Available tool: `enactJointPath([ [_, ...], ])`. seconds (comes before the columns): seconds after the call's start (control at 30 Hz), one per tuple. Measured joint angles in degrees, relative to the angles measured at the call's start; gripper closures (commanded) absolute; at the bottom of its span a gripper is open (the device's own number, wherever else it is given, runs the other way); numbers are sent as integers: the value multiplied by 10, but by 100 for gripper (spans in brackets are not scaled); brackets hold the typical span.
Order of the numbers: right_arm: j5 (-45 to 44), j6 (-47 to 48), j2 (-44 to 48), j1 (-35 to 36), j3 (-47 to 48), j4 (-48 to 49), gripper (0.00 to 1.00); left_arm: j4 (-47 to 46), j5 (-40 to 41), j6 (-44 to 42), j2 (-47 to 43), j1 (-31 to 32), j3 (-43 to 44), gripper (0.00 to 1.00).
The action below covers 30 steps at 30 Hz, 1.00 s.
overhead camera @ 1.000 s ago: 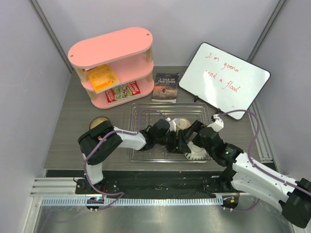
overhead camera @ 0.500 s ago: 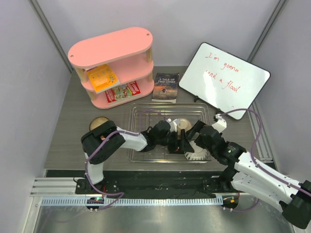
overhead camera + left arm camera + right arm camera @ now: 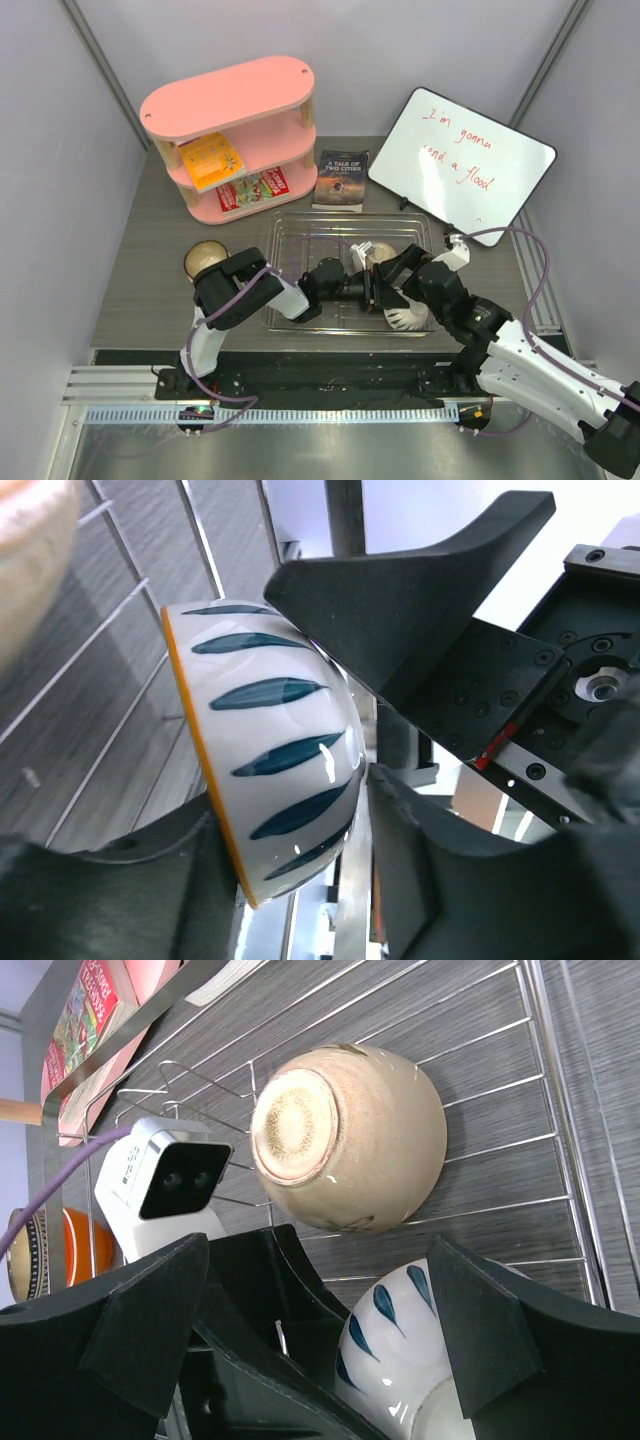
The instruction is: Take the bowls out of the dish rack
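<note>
The dish rack (image 3: pixel 284 238) lies mid-table. A white bowl with blue stripes and an orange rim (image 3: pixel 270 750) stands on edge at the rack's front right (image 3: pixel 410 320). My left gripper (image 3: pixel 290 800) reaches in from the left (image 3: pixel 366 288) with a finger on each side of this bowl, closing on it. My right gripper (image 3: pixel 320 1260) is open and hovers over the same bowl (image 3: pixel 400 1350), its fingers wide of it (image 3: pixel 393 278). A beige bowl (image 3: pixel 360 1135) lies on its side on the rack bars just behind (image 3: pixel 376 254). Other bowls in the rack are hidden by the arms.
A bowl with an orange outside (image 3: pixel 205 260) stands on the table left of the rack, also showing in the right wrist view (image 3: pixel 70 1245). Behind the rack are a pink shelf unit (image 3: pixel 232 135), a book (image 3: pixel 341 180) and a whiteboard (image 3: pixel 460 160).
My left arm's elbow has swung right, toward the rack, and its wrist has turned. Both grippers stay at the white bowl, which has not visibly moved.
</note>
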<state>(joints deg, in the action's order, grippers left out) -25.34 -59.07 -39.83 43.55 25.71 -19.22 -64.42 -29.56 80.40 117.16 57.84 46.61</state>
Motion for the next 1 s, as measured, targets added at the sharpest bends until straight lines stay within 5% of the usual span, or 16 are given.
enactJointPath([
  [0.3, 2, 9, -5, 0, 6, 1, 0, -6, -3, 17, -1, 2, 0, 56],
  [0.57, 6, 13, -14, 3, 37, -58, 0, 79, -11, -1, -38, 0, 0, 52],
  [0.63, 6, 14, -14, 3, 42, -67, 0, 110, -11, -12, -51, 0, 2, 57],
  [0.77, 2, 16, -14, 4, 50, -80, 0, 172, -16, -31, -80, 0, 20, 84],
  [0.87, -12, 16, -8, 3, 60, -84, 0, 190, -25, -43, -94, 0, 40, 95],
  [1.0, -12, 17, -6, 4, 62, -91, 0, 209, -29, -52, -97, 0, 46, 100],
])
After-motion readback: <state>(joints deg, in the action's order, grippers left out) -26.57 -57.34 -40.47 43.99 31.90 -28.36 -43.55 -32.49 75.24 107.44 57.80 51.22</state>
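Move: The striped blue-and-white bowl has its middle about 5 cm to the right of the left hand, 3 cm back and 3 cm lower; the rack's right rail is roughly 12 cm to that hand's right, level ahead, 6 cm lower. The beige bowl sits about 8 cm straight ahead of the left hand, 4 cm lower. From the open right hand, the striped bowl lies some 4 cm back, 1 cm right and 5 cm below. Pinching the rim of the striped bowl begins as the left hand, its fingers half open and reaching rightward, first hovers nearly in place, then rises about 3 cm while closing almost shut and tilting slightly. The right hand, wide open over the bowl's foot side, eases up 1–2 cm and slightly back and right without gripping. ##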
